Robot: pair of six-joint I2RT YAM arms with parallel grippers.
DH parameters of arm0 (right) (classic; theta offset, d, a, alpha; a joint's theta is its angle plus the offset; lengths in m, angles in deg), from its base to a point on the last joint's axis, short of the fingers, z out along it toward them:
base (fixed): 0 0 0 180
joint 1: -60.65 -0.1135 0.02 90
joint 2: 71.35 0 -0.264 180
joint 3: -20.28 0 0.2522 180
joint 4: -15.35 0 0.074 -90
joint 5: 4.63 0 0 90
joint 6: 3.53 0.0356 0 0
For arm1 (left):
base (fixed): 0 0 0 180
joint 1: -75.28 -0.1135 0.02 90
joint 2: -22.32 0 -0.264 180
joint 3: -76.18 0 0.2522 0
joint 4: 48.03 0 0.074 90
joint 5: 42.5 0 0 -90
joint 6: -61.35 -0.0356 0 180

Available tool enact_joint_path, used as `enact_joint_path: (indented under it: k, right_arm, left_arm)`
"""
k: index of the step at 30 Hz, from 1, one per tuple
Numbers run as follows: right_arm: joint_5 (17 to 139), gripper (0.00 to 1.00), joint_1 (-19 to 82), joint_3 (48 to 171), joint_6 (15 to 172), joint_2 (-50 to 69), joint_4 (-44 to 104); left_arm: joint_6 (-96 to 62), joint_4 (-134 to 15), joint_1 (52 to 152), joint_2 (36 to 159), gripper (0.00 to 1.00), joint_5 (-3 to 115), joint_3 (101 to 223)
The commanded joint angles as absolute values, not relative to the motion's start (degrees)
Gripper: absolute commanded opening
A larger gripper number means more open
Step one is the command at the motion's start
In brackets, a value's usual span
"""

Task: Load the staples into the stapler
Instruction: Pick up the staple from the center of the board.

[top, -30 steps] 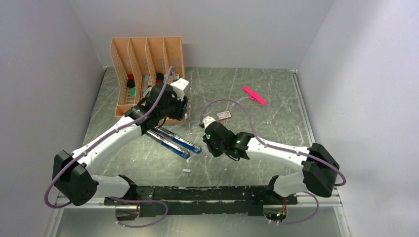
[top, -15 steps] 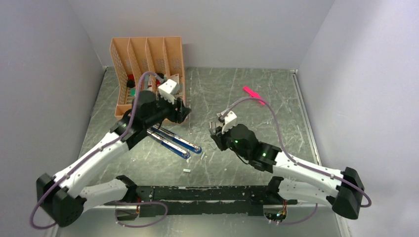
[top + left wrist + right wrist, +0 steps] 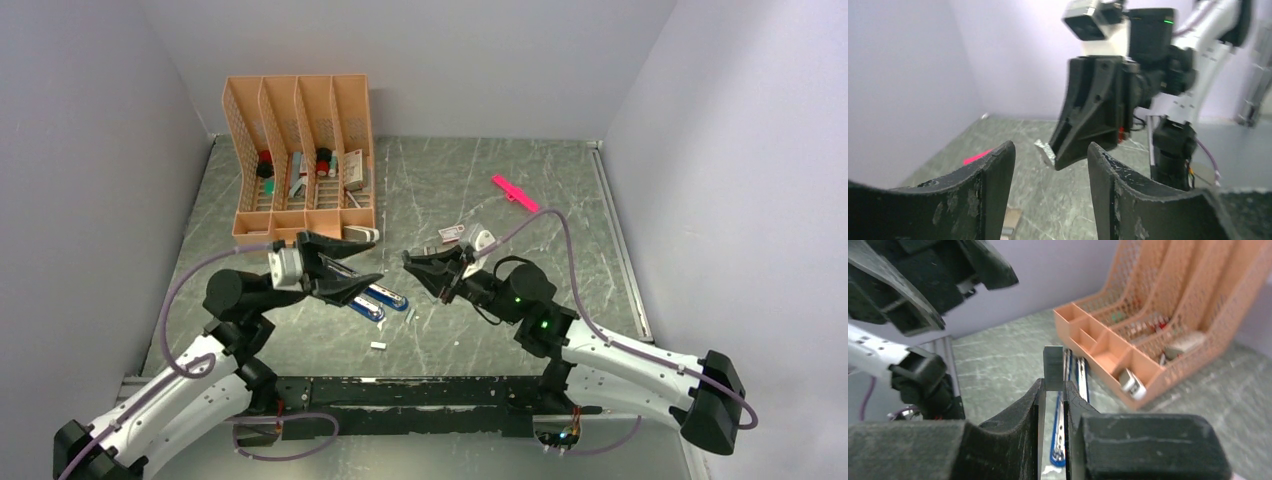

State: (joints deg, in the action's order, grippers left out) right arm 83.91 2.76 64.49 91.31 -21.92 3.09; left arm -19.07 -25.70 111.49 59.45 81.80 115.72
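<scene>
My right gripper (image 3: 412, 266) is shut on a short silvery strip of the staples (image 3: 1053, 369), which sticks up past its fingertips (image 3: 1040, 390). The left wrist view shows the same strip (image 3: 1045, 151) at the tip of the right gripper (image 3: 1063, 160). My left gripper (image 3: 360, 268) faces it, open and empty, a small gap away. Both hover above the blue stapler (image 3: 385, 298), which lies opened flat on the table. Between and beyond the right fingers, part of the stapler (image 3: 1074, 372) shows below.
The orange mesh organizer (image 3: 300, 150) with small items stands at the back left. A pink-and-white staple box (image 3: 452, 233) lies behind the right gripper. A pink stick (image 3: 515, 192) lies at the back right. A small loose staple piece (image 3: 379, 346) lies near the front.
The left gripper left the organizer, rose toward the front and opened wider. The right gripper rose and turned left with the strip in its grip. The two now point at each other.
</scene>
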Motion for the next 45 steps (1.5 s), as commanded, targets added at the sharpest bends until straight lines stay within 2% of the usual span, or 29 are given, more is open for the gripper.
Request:
enact_joint_path:
  k: [1, 4, 12, 21, 32, 38, 45]
  right_arm:
    - [71.12, 0.02, 2.52, 62.95, 86.00, -23.99, -8.00]
    - [65.83, 0.00, 2.48, 62.69, 82.91, -24.46, -8.96]
    - [57.12, 0.00, 2.56, 64.71, 80.34, -22.69, -6.43]
    - [57.45, 0.00, 2.49, 64.97, 78.77, -22.67, -6.27]
    - [59.21, 0.00, 2.45, 66.02, 78.58, -22.76, -5.35]
    - [59.51, 0.00, 2.40, 66.15, 78.91, -22.86, -5.08]
    - [59.70, 0.00, 2.46, 66.32, 79.09, -22.48, -4.32]
  left_arm:
    - [-24.47, -11.13, 111.57, 60.17, 0.59, 100.76, 115.04]
    - [-24.70, -8.49, 111.56, 62.18, 0.58, 107.22, 116.01]
    - [-22.16, -2.55, 111.55, 68.40, 0.58, 112.80, 118.26]
    - [-20.85, -1.05, 111.53, 70.20, 0.57, 112.62, 118.23]
    - [-15.76, 6.34, 111.58, 74.80, 0.43, 114.36, 117.94]
    - [-14.10, 8.45, 111.58, 75.83, 0.41, 114.97, 117.95]
    - [-13.16, 9.21, 111.58, 76.30, 0.29, 116.02, 118.32]
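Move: Roughly 6 cm to the left hand's right, about 2 cm ahead of it and 4 cm below it, the staple strip is already clamped in the right hand's fingertips, just ahead-left of that hand's own point. On the table some 30 cm below, the two open blue staplers lie about 11 cm ahead and 7 cm left of the left hand, and a small white piece about 5 cm behind and level sideways with it. Meeting in mid-air, both hands draw back 6-7 cm. The left also slides about 3 cm right towards the strip, turns clockwise and rolls, then narrows its open fingers around the strip's free end. The right keeps its grip, shifts slightly left and rises about 3 cm overall, turning counter-clockwise with a roll until the grippers face each other, then holds nearly still. ##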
